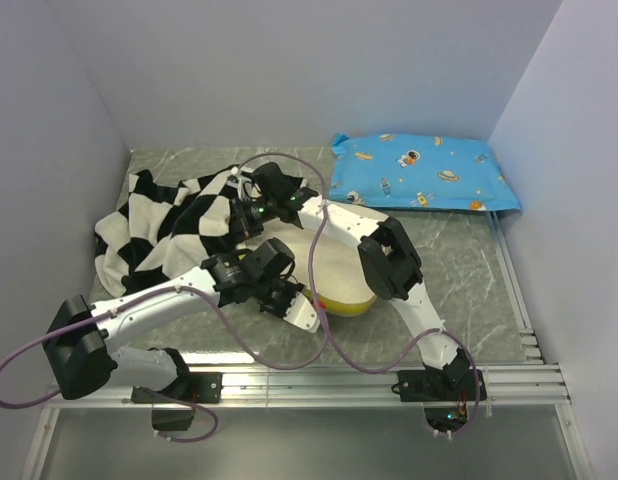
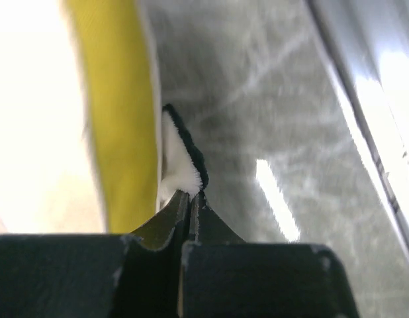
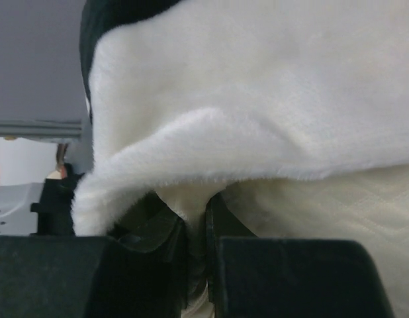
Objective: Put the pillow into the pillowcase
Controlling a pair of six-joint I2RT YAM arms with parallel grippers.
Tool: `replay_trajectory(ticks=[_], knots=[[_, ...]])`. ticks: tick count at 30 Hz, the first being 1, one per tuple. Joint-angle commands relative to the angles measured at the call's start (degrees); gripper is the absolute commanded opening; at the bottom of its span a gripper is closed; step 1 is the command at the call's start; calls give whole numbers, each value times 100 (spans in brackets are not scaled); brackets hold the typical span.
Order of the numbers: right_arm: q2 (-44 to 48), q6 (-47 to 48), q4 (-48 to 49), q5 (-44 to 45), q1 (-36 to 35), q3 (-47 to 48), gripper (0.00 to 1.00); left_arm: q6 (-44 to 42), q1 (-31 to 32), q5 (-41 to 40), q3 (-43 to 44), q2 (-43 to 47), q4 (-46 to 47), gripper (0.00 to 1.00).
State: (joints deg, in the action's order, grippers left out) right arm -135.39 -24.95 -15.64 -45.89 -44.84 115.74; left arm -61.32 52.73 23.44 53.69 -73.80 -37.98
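Note:
The black-and-white checkered pillowcase (image 1: 159, 230) lies bunched at the back left, and its fluffy white side (image 3: 257, 99) fills the right wrist view. The cream pillow (image 1: 324, 262) lies in the middle, its yellow edge (image 2: 118, 112) toward the near side. My right gripper (image 3: 196, 205) is shut on a fold of the pillowcase's white fabric at the pillow's left end, with dotted pillow cloth (image 3: 337, 218) just beside it. My left gripper (image 2: 191, 193) is shut on a small white, black-edged tip of the pillowcase (image 2: 181, 159) next to the pillow's yellow edge.
A blue cartoon-print pillow (image 1: 424, 172) lies at the back right against the wall. Grey marble tabletop (image 2: 271, 99) shows right of the left gripper, with the metal rail (image 1: 389, 380) along the near edge. Purple cables loop over both arms.

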Motion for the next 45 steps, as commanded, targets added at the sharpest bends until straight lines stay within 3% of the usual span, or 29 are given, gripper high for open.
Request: replay_trajectory(ticks=[1, 3, 8, 12, 13, 14, 17, 20, 22, 23, 24, 25, 26, 28, 32, 36, 40, 45], knots=[[-101, -580, 1124, 159, 107, -76, 0, 876, 510, 1040, 169, 112, 352, 0], [-75, -783, 1361, 89, 98, -375, 0, 937, 528, 1075, 28, 103, 396, 0], [460, -1151, 2299, -8, -86, -2141, 0, 1560, 563, 1207, -456, 726, 843, 0], [453, -1319, 2522, -113, -279, -2653, 0, 2080, 703, 1023, -474, 719, 959, 1], [426, -1363, 2539, -96, -306, -2714, 0, 2115, 738, 1022, -387, 700, 889, 8], [391, -1372, 2557, -113, -332, -2750, 0, 2194, 756, 1074, -334, 709, 836, 32], [548, -1232, 2548, -113, -385, -2978, 0, 2762, 756, 1303, -52, 1147, 914, 60], [926, -1092, 2566, -306, -447, -3373, 2, 3397, 739, 1242, 281, 1710, 1107, 66], [1424, -995, 2626, -385, -421, -3732, 21, 4055, 530, 1067, 659, 1921, 1134, 67], [1645, -1003, 2697, -368, -351, -3882, 41, 4597, 345, 1118, 817, 1948, 1204, 67], [1856, -977, 2732, -342, -289, -4119, 48, 4846, 82, 1232, 1158, 1957, 1214, 67], [2259, -829, 2602, -316, -114, -4182, 54, 5101, -599, 1494, 1309, 1940, 1248, 67], [2446, -705, 2444, -281, -26, -4200, 61, 5591, -954, 1584, 1432, 1931, 1301, 66], [2823, -251, 1988, -158, 150, -4043, 64, 5858, -1805, 1724, 1697, 1878, 1442, 66], [3133, 550, 469, 9, 581, -3612, 65, 6578, -2642, 1488, 1759, 1729, 1977, 69], [3142, 1422, -484, 869, 1089, -3121, 65, 6721, -3172, 787, 1924, 905, 2321, 68], [2399, 1887, -886, 2186, 1504, -2269, 67, 6546, -3497, 214, 2557, -282, 2129, 67], [1201, 1889, -1196, 1900, 1470, -1134, 65, 6597, -3787, -199, 3278, -1372, 2233, 68]])
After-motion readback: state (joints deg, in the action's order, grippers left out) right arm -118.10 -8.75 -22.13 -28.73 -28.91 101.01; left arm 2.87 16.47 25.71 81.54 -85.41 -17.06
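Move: The left hand, shut on the near corner of the pillowcase's opening, has the pillow's middle about 12 cm ahead, 6 cm to its right and 8 cm below; the case's far opening corner lies some 28 cm ahead, 1 cm right. From the right hand, pinching the pillow under the case's edge, the pillow's middle is about 17 cm right, 3 cm back and 9 cm down. The far opening corner is some 14 cm ahead and 13 cm right of it. The left hand keeps its pinch on the pillowcase corner and draws it back about 7 cm along the pillow's near side, opens to let go, climbs steeply some 25 cm, then swings far forward and somewhat left while turning counter-clockwise, sinking near the end as it comes towards the far corner of the opening. The right hand, still pinching the pillow inside the mouth, sinks and draws back about 7 cm each way, pauses, then opens and comes free, rises and sweeps forward and right to above the far end of the opening, fingers staying open. ##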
